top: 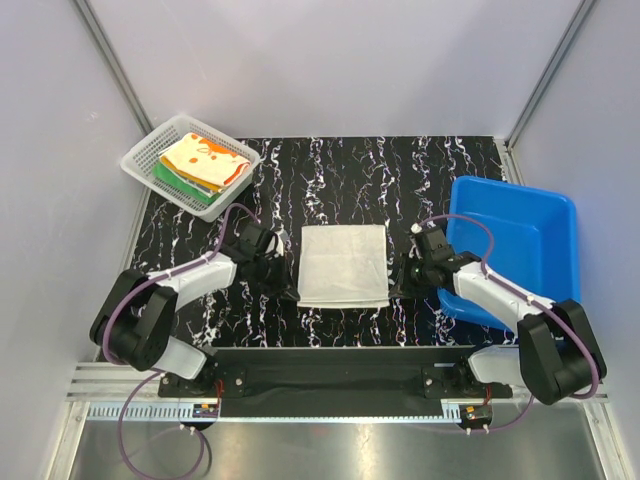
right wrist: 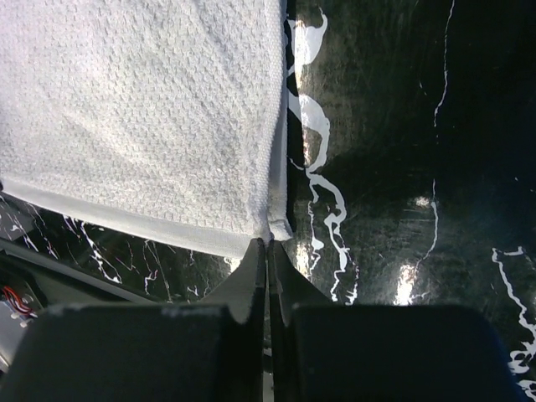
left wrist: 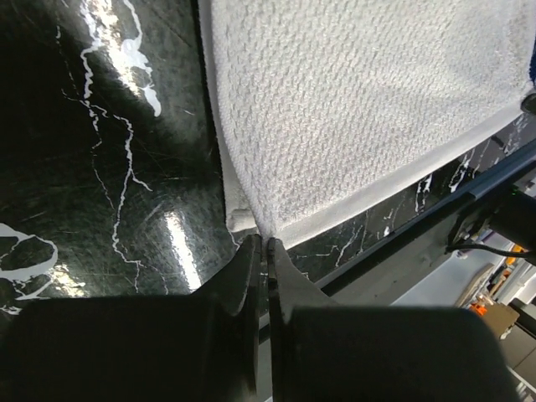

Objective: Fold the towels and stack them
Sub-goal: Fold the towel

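A white waffle-weave towel (top: pixel 343 265) lies flat as a folded rectangle in the middle of the black marbled table. My left gripper (top: pixel 291 291) is shut on its near left corner. In the left wrist view the towel (left wrist: pixel 360 100) runs in between the closed tips of the left gripper (left wrist: pixel 266 243). My right gripper (top: pixel 397 285) is shut on the near right corner. The right wrist view has the towel (right wrist: pixel 142 109) ending at the pinched tips of the right gripper (right wrist: pixel 268 243). Folded towels (top: pixel 205 160) in orange, yellow and green are stacked in the basket.
The white mesh basket (top: pixel 140 160) stands at the far left corner of the table. A blue plastic tub (top: pixel 520 215) sits at the right, just behind my right arm. A black rail (top: pixel 340 360) runs along the near edge of the table.
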`<state>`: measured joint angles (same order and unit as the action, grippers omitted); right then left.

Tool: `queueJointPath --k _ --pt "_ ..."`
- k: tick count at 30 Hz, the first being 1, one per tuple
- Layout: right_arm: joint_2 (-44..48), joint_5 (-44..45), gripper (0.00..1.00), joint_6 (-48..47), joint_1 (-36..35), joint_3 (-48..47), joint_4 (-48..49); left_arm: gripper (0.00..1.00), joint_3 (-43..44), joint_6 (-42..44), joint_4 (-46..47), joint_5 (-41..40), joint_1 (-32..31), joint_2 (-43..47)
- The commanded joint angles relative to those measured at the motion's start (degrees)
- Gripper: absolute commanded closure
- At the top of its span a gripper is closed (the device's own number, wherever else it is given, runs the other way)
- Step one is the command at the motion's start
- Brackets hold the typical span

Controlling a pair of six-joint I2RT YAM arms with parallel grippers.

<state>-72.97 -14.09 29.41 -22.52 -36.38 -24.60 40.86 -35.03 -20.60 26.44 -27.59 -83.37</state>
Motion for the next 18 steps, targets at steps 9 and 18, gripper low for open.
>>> queueJointPath --k 9,18 --pt "0.27 2.31 0.87 1.53 -0.68 0.26 0.7 0.84 -1.66 1.71 0.31 -5.08 -1.32 1.1" --pt "5.12 0.47 0.69 2.32 -0.77 -3.6 -4.23 0.76 6.93 5.05 -7.6 -6.92 -1.5 1.02"
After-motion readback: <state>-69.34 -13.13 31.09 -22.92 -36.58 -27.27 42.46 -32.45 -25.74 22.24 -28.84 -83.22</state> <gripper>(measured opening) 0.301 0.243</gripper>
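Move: Each hand still pinches a near corner of the white towel's upper layer. The matching lower corner lies about 1 cm back of the left fingers and 1 cm below; for the right hand likewise. The folded towel's middle is some 7 cm ahead of both, 9 cm to the left hand's right and 9 cm to the right hand's left. The white basket stands about 25 cm ahead and 21 cm left of the left hand; the blue bin about 8 cm ahead and 23 cm right of the right hand. Both hands let go of the towel's upper near corners, fingers parting to about a quarter open, the right a touch earlier and wider. The left first sinks about 1 cm, easing back and to its left off the corner, and begins to lift only at the end. The right dips half a centimetre, then rises roughly 2 cm clear. ##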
